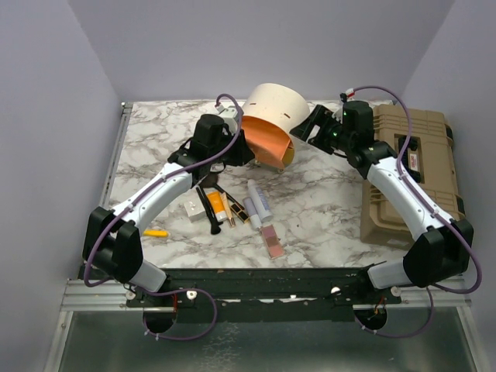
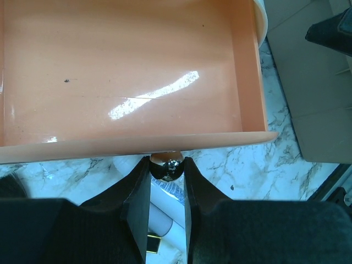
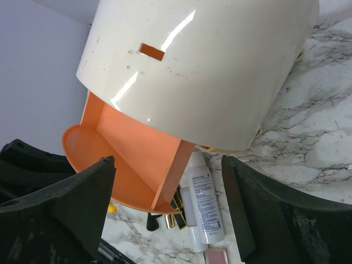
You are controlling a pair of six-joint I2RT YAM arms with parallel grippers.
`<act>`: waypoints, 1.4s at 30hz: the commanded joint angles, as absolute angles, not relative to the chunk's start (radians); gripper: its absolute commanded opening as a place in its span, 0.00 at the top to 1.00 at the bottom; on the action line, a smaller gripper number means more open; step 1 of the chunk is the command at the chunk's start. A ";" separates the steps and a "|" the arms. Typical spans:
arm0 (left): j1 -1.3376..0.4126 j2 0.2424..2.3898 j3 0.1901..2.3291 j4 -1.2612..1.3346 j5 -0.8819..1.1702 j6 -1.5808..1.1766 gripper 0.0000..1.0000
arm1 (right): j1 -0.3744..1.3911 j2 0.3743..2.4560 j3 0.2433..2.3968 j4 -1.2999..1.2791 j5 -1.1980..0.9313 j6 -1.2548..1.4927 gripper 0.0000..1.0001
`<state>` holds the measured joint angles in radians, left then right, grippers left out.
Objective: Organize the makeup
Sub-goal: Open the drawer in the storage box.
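The cream cylindrical case (image 1: 273,110) lies at the back centre with its orange drawer (image 1: 267,143) pulled out. My left gripper (image 1: 245,153) is shut on the drawer's shiny round knob (image 2: 166,165), seen between the tips in the left wrist view (image 2: 166,161). My right gripper (image 1: 308,129) is open and empty beside the case (image 3: 203,66); in its own view (image 3: 168,163) it frames the drawer (image 3: 129,159). The makeup lies on the table: white tubes (image 1: 259,203), a pink palette (image 1: 271,242), an orange tube (image 1: 217,208), lipsticks (image 1: 235,208) and a white compact (image 1: 192,208).
A tan toolbox (image 1: 411,170) stands closed at the right. A black brush (image 1: 208,211) lies among the makeup and a small yellow item (image 1: 156,232) lies near the left front. The marble table (image 1: 325,209) ends at walls on three sides.
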<state>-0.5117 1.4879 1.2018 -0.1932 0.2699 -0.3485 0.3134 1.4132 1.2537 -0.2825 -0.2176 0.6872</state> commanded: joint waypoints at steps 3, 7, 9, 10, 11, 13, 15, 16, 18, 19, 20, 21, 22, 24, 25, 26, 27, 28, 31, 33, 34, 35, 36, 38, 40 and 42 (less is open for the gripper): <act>-0.515 1.422 1.214 -0.218 0.280 -0.356 0.99 | 0.320 1.432 1.285 -0.310 -0.208 0.664 0.16; -0.514 1.435 1.206 -0.219 0.256 -0.351 0.90 | 0.320 1.440 1.288 -0.301 -0.228 0.667 0.16; -0.514 1.448 1.206 -0.219 0.270 -0.360 0.85 | 0.319 1.446 1.292 -0.306 -0.238 0.666 0.16; -0.514 1.453 1.206 -0.219 0.272 -0.361 0.81 | 0.320 1.447 1.290 -0.307 -0.238 0.665 0.16; -0.514 1.454 1.204 -0.219 0.273 -0.361 0.79 | 0.319 1.446 1.289 -0.308 -0.235 0.664 0.16; -0.515 1.456 1.199 -0.219 0.267 -0.364 0.68 | 0.320 1.443 1.286 -0.309 -0.232 0.662 0.16; -0.514 1.454 1.192 -0.219 0.259 -0.366 0.66 | 0.318 1.444 1.288 -0.312 -0.233 0.657 0.16; -0.514 1.452 1.188 -0.219 0.251 -0.370 0.64 | 0.318 1.444 1.290 -0.315 -0.232 0.655 0.15; -0.514 1.447 1.183 -0.218 0.244 -0.376 0.56 | 0.320 1.445 1.292 -0.317 -0.233 0.655 0.16; -0.514 1.447 1.182 -0.219 0.242 -0.376 0.56 | 0.319 1.443 1.292 -0.318 -0.233 0.656 0.15; -0.514 1.446 1.181 -0.218 0.242 -0.376 0.56 | 0.319 1.440 1.291 -0.316 -0.231 0.659 0.15; -0.514 1.446 1.180 -0.219 0.240 -0.376 0.56 | 0.319 1.435 1.288 -0.310 -0.231 0.661 0.15; -0.514 1.445 1.180 -0.219 0.237 -0.376 0.55 | 0.319 1.430 1.285 -0.305 -0.233 0.661 0.15; -0.514 1.439 1.178 -0.219 0.232 -0.375 0.55 | 0.319 1.423 1.284 -0.302 -0.233 0.660 0.15; -0.515 1.439 1.179 -0.218 0.230 -0.376 0.54 | 0.320 1.420 1.284 -0.302 -0.233 0.660 0.15; -0.514 1.438 1.182 -0.218 0.231 -0.375 0.53 | 0.319 1.420 1.284 -0.304 -0.234 0.660 0.15; -0.514 1.438 1.185 -0.219 0.234 -0.376 0.52 | 0.320 1.420 1.285 -0.306 -0.238 0.658 0.15; -0.515 1.436 1.186 -0.217 0.233 -0.377 0.50 | 0.319 1.420 1.285 -0.307 -0.240 0.658 0.15; -0.514 1.455 1.205 -0.216 0.223 -0.371 0.50 | 0.319 1.418 1.287 -0.307 -0.249 0.660 0.15; -0.514 1.471 1.222 -0.218 0.228 -0.365 0.50 | 0.318 1.414 1.290 -0.307 -0.254 0.657 0.15; -0.514 1.474 1.226 -0.216 0.227 -0.366 0.50 | 0.319 1.412 1.290 -0.309 -0.254 0.656 0.15; -0.514 1.475 1.228 -0.216 0.226 -0.368 0.51 | 0.318 1.409 1.290 -0.312 -0.252 0.654 0.15; -0.514 1.476 1.227 -0.216 0.224 -0.368 0.51 | 0.319 1.407 1.290 -0.315 -0.249 0.654 0.15; -0.514 1.466 1.215 -0.216 0.196 -0.368 0.51 | 0.319 1.402 1.289 -0.316 -0.246 0.651 0.15; -0.514 1.455 1.209 -0.216 0.179 -0.365 0.51 | 0.318 1.402 1.293 -0.316 -0.253 0.648 0.15; -0.514 1.449 1.213 -0.216 0.199 -0.361 0.51 | 0.318 1.396 1.297 -0.306 -0.287 0.633 0.13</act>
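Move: The drawer knob is already between the left fingertips, level with them. The open drawer's middle lies about 5 cm ahead of the left hand and 5 cm to its right, and the storage box's middle some 11 cm ahead, 8 cm right and 5 cm lower. The white bottle lies roughly 11 cm back, 3 cm right and 19 cm below. From the right hand, the knob is about 14 cm left, 5 cm back and a few centimetres lower. Keep the left gripper's pinch on the knob and draw it the last bit, just under 1 cm back and to the left, away from the storage box. Then stop there and open the fingers to about half their range, letting go of the knob but leaving the fingertips on either side of it, with almost no turn of the wrist. ##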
